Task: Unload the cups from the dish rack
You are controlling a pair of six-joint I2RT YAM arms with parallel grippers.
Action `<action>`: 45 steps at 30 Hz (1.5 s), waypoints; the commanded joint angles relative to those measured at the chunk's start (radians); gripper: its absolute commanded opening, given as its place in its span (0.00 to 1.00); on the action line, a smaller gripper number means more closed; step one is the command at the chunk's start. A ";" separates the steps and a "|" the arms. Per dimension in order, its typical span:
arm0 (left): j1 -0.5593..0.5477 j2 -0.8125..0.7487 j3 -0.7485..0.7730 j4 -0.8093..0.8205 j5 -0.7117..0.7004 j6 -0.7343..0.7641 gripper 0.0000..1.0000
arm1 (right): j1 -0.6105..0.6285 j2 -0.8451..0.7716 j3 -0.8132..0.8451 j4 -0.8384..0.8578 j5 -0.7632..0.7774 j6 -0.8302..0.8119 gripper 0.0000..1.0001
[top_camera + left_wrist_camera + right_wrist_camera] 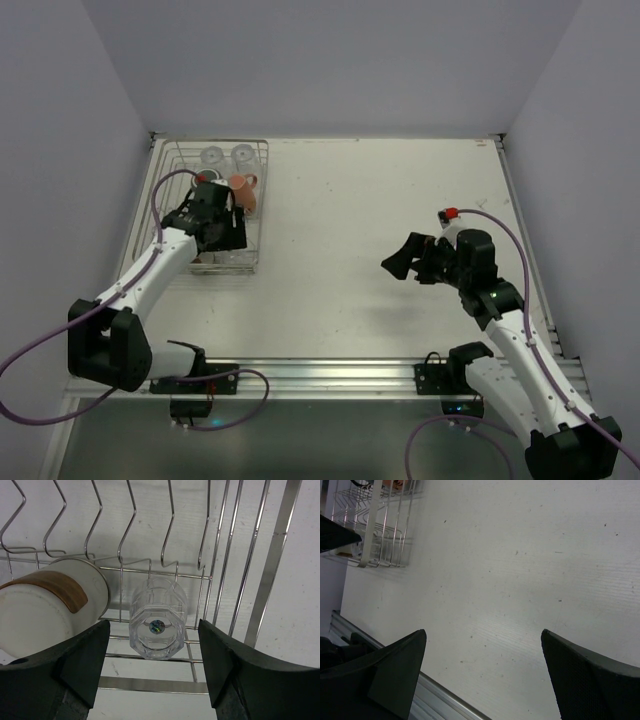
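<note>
The silver wire dish rack (170, 175) stands at the table's far left. Two clear glasses (212, 157) stand at its far end, and a salmon-pink mug (243, 190) lies beside them. My left gripper (222, 232) hangs open over the rack's near part. In the left wrist view a clear faceted glass (157, 625) stands upside down on the rack wires (220, 555), base towards me, between my open left gripper's (154, 632) fingers without touching them. A pale mug with a brownish handle (45, 610) lies left of it. My right gripper (405, 262) is open and empty above the bare table.
The rack's corner (385, 530) shows far off in the right wrist view, where my right gripper (482, 640) hangs over the white table (380, 200). A metal rail (330, 372) runs along the near edge. Walls close in the left, back and right.
</note>
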 commanded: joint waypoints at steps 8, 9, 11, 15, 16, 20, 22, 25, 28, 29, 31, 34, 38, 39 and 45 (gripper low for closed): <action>-0.011 0.056 0.015 0.036 -0.034 0.007 0.73 | 0.002 0.008 0.013 0.069 -0.025 -0.004 0.99; -0.011 0.060 0.015 0.039 -0.031 0.007 0.72 | 0.002 0.008 0.012 0.069 -0.022 -0.002 0.99; -0.015 0.074 0.012 0.040 -0.033 0.005 0.70 | 0.002 0.008 0.012 0.069 -0.019 -0.004 0.99; -0.016 0.090 0.010 0.044 -0.039 0.002 0.70 | 0.002 0.006 0.009 0.068 -0.016 -0.010 0.99; -0.016 0.096 0.012 0.046 -0.039 0.001 0.70 | 0.002 0.006 0.006 0.069 -0.014 -0.010 0.99; -0.018 0.102 0.007 0.049 -0.037 -0.007 0.68 | 0.002 0.009 0.004 0.071 -0.013 -0.009 0.99; -0.019 0.103 0.004 0.049 -0.033 -0.009 0.68 | 0.002 0.009 0.006 0.069 -0.011 -0.010 0.99; -0.019 0.102 -0.003 0.050 -0.030 -0.010 0.68 | 0.002 0.009 0.006 0.071 -0.010 -0.010 0.99; -0.019 0.106 -0.013 0.058 -0.013 -0.009 0.67 | 0.002 0.014 0.007 0.073 -0.013 -0.009 0.99; -0.019 0.106 -0.014 0.061 -0.013 -0.009 0.65 | 0.002 0.014 0.007 0.074 -0.013 -0.007 0.99; -0.019 0.110 -0.020 0.067 -0.011 -0.007 0.58 | 0.002 0.014 0.009 0.071 -0.014 -0.006 0.99; -0.019 0.116 -0.025 0.070 -0.007 -0.006 0.49 | 0.002 0.013 0.009 0.069 -0.013 -0.007 0.99; -0.019 0.114 -0.034 0.076 -0.004 -0.004 0.33 | 0.002 0.017 0.015 0.068 -0.014 -0.009 0.99; -0.019 0.111 -0.034 0.076 -0.005 -0.004 0.28 | 0.002 0.023 0.019 0.068 -0.014 -0.009 0.99; -0.019 0.067 0.000 0.049 -0.027 -0.004 0.00 | 0.002 0.060 0.052 0.073 -0.028 -0.013 0.99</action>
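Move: The upturned clear cup in the rack's near right corner is about 5 cm below the left hand and 1 cm ahead, between its open fingers. The white cup lies level with it, some 9 cm to the left; the orange mug is about 13 cm ahead of the hand and 2 cm right, the green mug 14 cm ahead and 5 cm left. From the right hand, the clear cup is roughly 38 cm left, 7 cm ahead and 10 cm lower. The left hand sinks about 3 cm over the clear cup, then closes its fingers, pinching the cup's sides. ##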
